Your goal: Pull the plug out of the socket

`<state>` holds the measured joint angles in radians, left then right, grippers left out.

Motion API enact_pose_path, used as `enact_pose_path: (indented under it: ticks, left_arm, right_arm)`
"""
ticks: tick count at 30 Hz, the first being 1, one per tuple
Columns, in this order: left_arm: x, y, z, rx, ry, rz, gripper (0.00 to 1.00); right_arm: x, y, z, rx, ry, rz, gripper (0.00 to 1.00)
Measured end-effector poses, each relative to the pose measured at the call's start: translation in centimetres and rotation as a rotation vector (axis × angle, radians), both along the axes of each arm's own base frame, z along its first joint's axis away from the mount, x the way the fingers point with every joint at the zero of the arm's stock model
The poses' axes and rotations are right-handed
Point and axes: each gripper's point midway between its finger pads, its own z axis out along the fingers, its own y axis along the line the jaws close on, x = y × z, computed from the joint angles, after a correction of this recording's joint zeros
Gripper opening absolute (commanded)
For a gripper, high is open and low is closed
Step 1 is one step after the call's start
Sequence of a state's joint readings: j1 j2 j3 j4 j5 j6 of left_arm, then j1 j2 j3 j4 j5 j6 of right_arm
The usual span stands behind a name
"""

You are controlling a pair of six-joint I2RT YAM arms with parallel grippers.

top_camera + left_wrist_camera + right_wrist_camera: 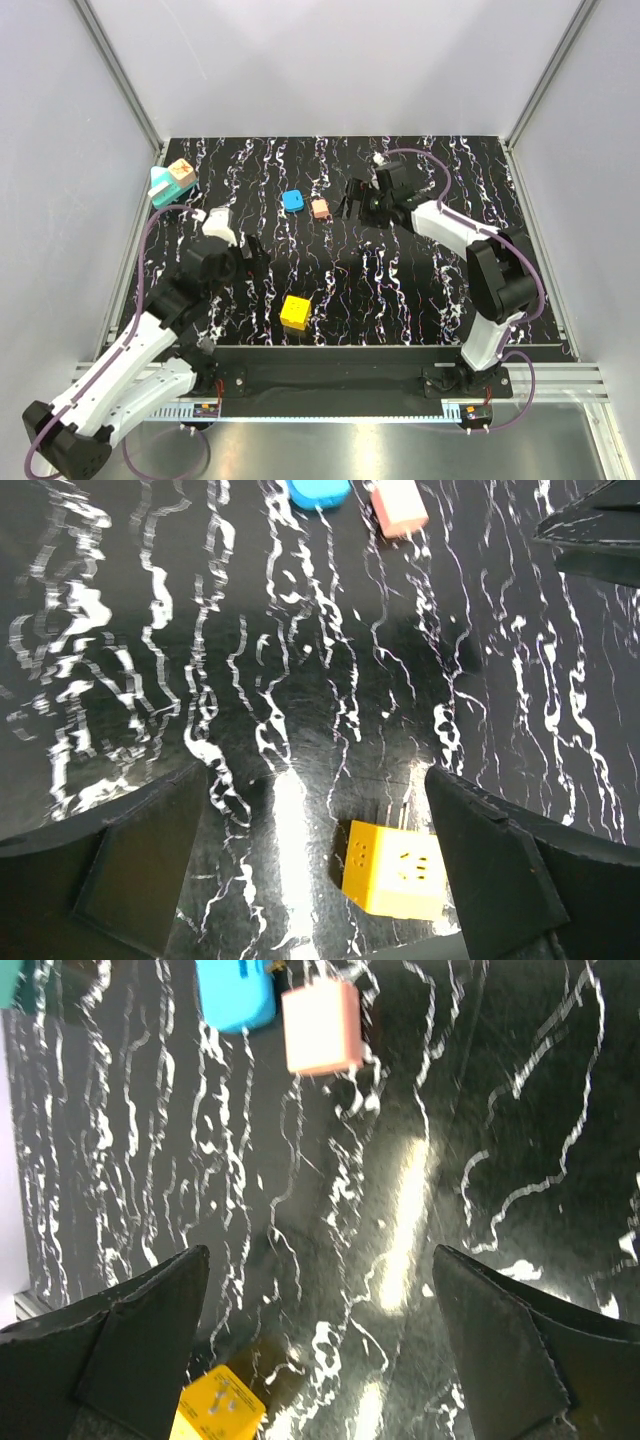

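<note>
The plug (181, 172), a tan cube with an orange mark on top, sits on the teal socket (160, 189) at the table's far left edge. Only a teal sliver of the socket (8, 980) shows in the right wrist view's top left corner. My left gripper (258, 262) (318, 775) is open over bare table, well to the right of and nearer than the socket, with nothing between its fingers. My right gripper (347, 203) (320, 1255) is open and empty near mid-table, pointing left, far from the plug.
A yellow cube (295, 312) (395, 870) (215, 1412) lies near the front, close to my left gripper's right finger. A bright-blue block (293, 201) (318, 490) (238, 995) and a salmon block (320, 208) (398, 505) (322, 1028) lie mid-table.
</note>
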<state>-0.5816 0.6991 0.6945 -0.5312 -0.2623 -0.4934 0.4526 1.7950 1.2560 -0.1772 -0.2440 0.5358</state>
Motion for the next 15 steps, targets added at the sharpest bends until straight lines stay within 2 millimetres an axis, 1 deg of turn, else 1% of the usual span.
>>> enact_pose_path:
  ticks: [3, 5, 8, 10, 11, 12, 14, 15]
  left_arm:
    - [0.7, -0.5, -0.8, -0.001, 0.034, -0.032, 0.97]
    - [1.1, -0.6, -0.9, -0.003, 0.057, -0.041, 0.97]
    - [2.0, -0.4, -0.8, -0.003, 0.074, -0.04, 0.97]
    - [2.3, 0.2, -0.9, -0.004, 0.079, -0.035, 0.96]
    - [2.5, 0.6, -0.9, -0.007, 0.082, -0.027, 0.96]
    - [2.7, 1.0, -0.8, -0.014, 0.082, -0.017, 0.96]
    - [3.0, 2.1, -0.6, -0.028, 0.075, 0.016, 0.97]
    - [3.1, 2.6, -0.4, -0.035, 0.072, 0.03, 0.97]
  right_arm:
    - [-1.1, -0.5, -1.4, -0.008, 0.03, -0.004, 1.0]
    - [-2.4, -1.0, -2.8, -0.006, 0.072, -0.017, 1.0]
    - [-5.1, -1.7, -5.3, -0.001, 0.134, -0.034, 1.0]
    - [-6.8, -1.5, -6.6, -0.002, 0.165, -0.029, 1.0]
    - [-7.6, -1.1, -7.1, -0.001, 0.172, -0.015, 1.0]
    - [-8.3, -0.3, -7.2, 0.01, 0.169, 0.007, 1.0]
    - [-9.4, 1.4, -6.9, 0.028, 0.151, 0.055, 1.0]
    - [-10.4, 2.5, -6.7, 0.037, 0.144, 0.091, 1.0]
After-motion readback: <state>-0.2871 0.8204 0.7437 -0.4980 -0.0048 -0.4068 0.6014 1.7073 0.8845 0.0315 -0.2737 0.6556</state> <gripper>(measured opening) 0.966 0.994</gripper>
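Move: The yellow plug, the piece with prongs, stands on the table roughly 23 cm back from the empty right hand, about 12 cm to its left and 8 cm below. The pink block lies some 9 cm ahead and 8 cm left of that hand, with the blue block about 7 cm further left of it and 2 cm farther out. From the left hand the yellow plug is about 9 cm back, 9 cm to the right and 15 cm below. The right hand, wide open and empty, draws back about 10 cm and sinks some 7 cm, away from the pink and blue blocks and towards the yellow plug, tipping down by around 10 degrees and swinging from a slight rightward drift to leftward at the end. The left hand, also open, eases about 3 cm forward and then swings left, away from the yellow plug, neither hand touching any piece. ##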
